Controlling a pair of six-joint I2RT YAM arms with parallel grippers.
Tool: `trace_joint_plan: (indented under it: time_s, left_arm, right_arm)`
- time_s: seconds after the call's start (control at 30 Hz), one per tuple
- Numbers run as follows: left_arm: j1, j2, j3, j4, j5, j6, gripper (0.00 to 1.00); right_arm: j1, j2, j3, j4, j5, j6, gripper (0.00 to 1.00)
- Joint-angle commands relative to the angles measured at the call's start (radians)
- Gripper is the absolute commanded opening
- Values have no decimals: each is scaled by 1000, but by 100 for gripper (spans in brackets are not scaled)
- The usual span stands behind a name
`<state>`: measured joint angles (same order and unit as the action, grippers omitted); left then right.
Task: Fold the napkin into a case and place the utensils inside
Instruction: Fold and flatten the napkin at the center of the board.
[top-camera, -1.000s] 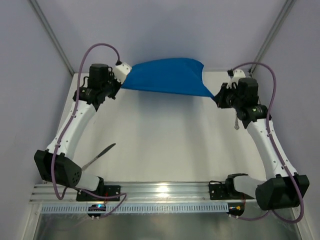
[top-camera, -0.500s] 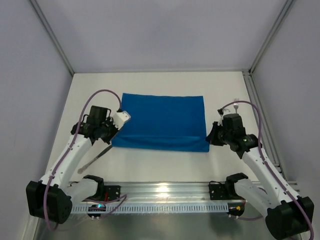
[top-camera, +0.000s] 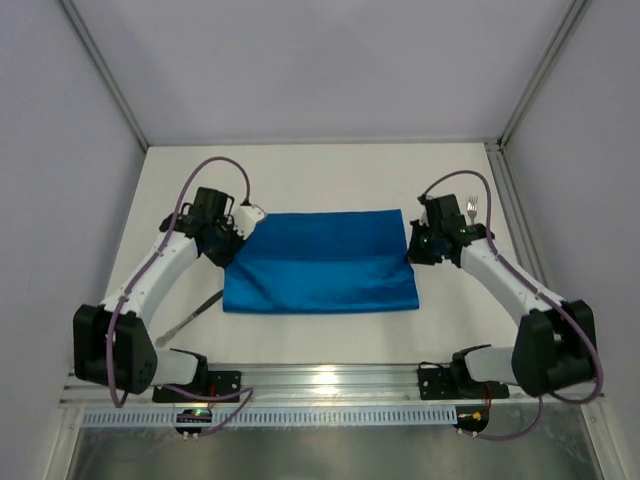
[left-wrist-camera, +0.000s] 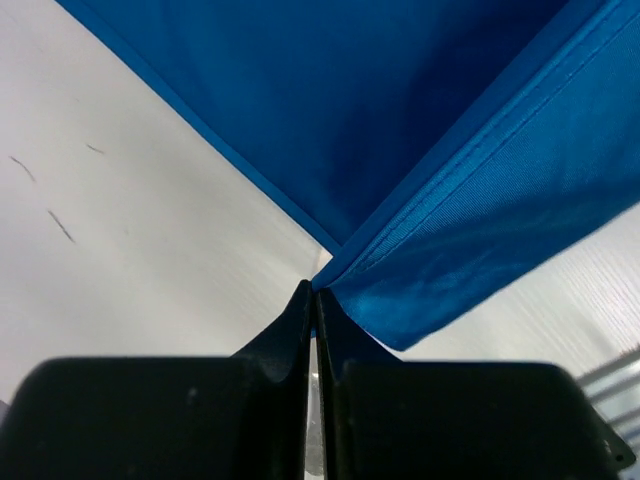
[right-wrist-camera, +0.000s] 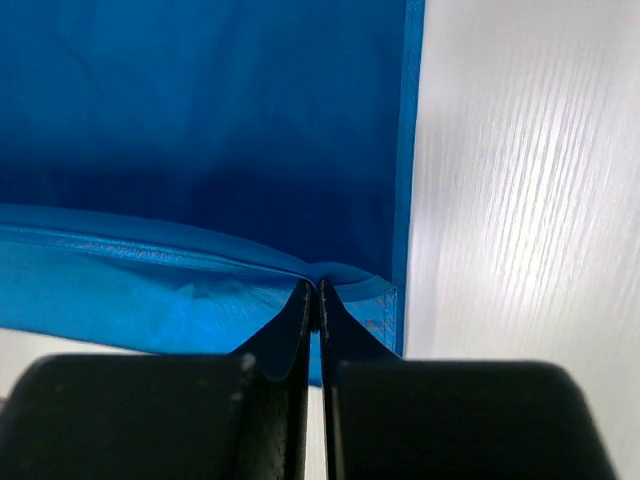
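Note:
The bright blue napkin (top-camera: 320, 262) lies on the white table, its near part folded back over itself. My left gripper (top-camera: 238, 228) is shut on the napkin's near left corner (left-wrist-camera: 400, 250). My right gripper (top-camera: 412, 243) is shut on the near right corner (right-wrist-camera: 350, 275). Both hold the edge low over the cloth. The dark grey knife-like piece (top-camera: 192, 314) lies left of the napkin, under my left arm. The silver fork (top-camera: 471, 208) lies at the right, behind my right arm, mostly hidden.
The table's raised rim runs along the back and right side (top-camera: 505, 190). The metal rail (top-camera: 320, 380) with both arm bases is at the near edge.
Both grippers carried the napkin's edge from high over the table down toward the near side, then back to mid-cloth, laying a fold. The napkin now lies flatter and narrower.

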<state>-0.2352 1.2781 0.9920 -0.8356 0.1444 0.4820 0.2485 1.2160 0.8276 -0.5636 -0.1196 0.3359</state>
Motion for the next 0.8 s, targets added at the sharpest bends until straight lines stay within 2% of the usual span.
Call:
trace_joint_plan:
  time_s: [0.0,0.1,0.23,0.37,0.43,0.77]
  left_arm:
    - [7,152,121,108,-81,-33,0]
    - [7,284,215,125,-112,-39,0]
    - [10,375,235,185,-128,-46,0]
    - [10,438,273,230,-134,-56,0]
    - [10,475,301,242,-187,-63,0]
    - [11,578,358,290,-210,-59,0]
  right_arm:
    - [2,190,155,76,77,-60,4]
    - [-3,330,252,73,84,-90,4]
    - [-40,443,323,70,86,-109,4]
    - [-80,519,421,61,75,-115,4]
    - [-86,553,470,47,75,-118,4]
    - [-110,686,571,31,72,-117,4]
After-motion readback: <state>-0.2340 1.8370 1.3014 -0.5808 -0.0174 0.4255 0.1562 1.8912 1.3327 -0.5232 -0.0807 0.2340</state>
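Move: Straight ahead of the left hand, roughly 20 cm out and 8 cm below, lies the napkin's far left corner; the knife is some 7 cm back and 7 cm to its left. From the right hand the far right corner is about 20 cm ahead, 2 cm right and 7 cm below, with the fork 14 cm ahead and 20 cm right. The napkin's near bulge lies about 9 cm back from each hand. Carrying the raised edge of the napkin between them, both hands sweep forward about 14 cm over its lower layer towards the far hem, quick at first and then slowing, while sinking some 5 cm. The shut fingers keep their pinch on the two ends; the wrists turn only slightly. ##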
